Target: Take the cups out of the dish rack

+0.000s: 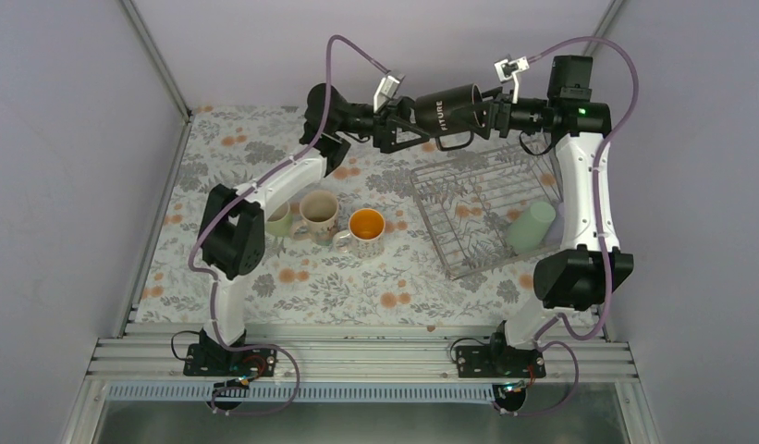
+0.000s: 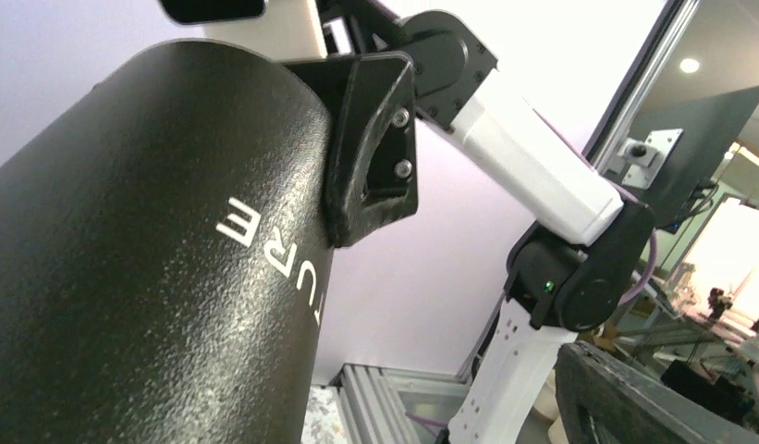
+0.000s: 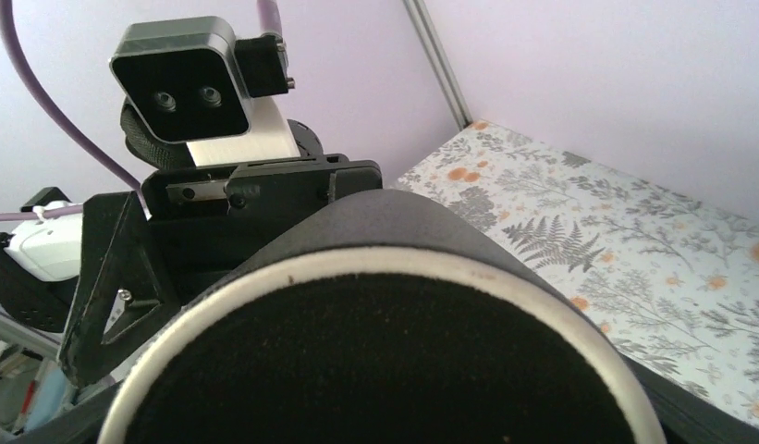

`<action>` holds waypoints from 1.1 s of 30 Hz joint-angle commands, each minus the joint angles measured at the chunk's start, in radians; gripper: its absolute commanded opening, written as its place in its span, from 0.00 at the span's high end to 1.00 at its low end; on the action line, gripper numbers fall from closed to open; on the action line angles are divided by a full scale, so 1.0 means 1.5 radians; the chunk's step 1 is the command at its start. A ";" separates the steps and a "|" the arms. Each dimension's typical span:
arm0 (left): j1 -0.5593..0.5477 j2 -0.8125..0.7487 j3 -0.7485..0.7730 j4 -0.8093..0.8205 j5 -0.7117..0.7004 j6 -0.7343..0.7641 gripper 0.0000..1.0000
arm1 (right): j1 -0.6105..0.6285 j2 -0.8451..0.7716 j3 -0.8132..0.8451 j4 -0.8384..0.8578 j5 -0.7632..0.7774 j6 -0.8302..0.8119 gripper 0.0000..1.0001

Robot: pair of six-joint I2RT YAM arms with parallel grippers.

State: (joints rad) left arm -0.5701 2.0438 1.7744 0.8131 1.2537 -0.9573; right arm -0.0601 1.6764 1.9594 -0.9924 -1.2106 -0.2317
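A black mug (image 1: 446,107) hangs on its side high above the table's far end, between my two grippers. My right gripper (image 1: 491,113) is spread wide around its rim end; one of its fingers (image 2: 371,139) lies against the mug's wall (image 2: 126,259). My left gripper (image 1: 405,125) stands open around the base end, and one of its fingers (image 2: 634,398) is clear of the mug. The mug's dark mouth (image 3: 385,370) fills the right wrist view. The silver dish rack (image 1: 486,208) sits below, with a green tumbler (image 1: 531,227) lying in it.
Three cups stand on the floral cloth left of the rack: a pale green mug (image 1: 279,220), a cream patterned mug (image 1: 318,213) and a patterned mug with an orange inside (image 1: 366,227). Walls close in at the left, back and right.
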 commanded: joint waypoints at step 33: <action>-0.012 -0.131 0.079 -0.496 -0.083 0.454 0.98 | 0.008 -0.055 -0.103 0.151 -0.195 0.096 0.15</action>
State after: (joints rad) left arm -0.5812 1.8980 1.8103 0.2996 1.2015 -0.5781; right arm -0.0525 1.6344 1.7977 -0.7536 -1.4769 -0.1112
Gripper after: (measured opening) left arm 0.084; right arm 0.893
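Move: The black mug, held by the right hand, lies with its middle about 5 cm right and 1 cm ahead of the open left hand, roughly level. From the left hand the orange cup stands some 8 cm left, 5 cm back, and the dish rack about 17 cm right, 1 cm ahead, both roughly 35 cm below. The right hand has the left gripper about 8 cm to its left and 2 cm back, level. Left fingers close on the black mug's rim, rising about 2 cm, while right swings it back, counter-clockwise. ##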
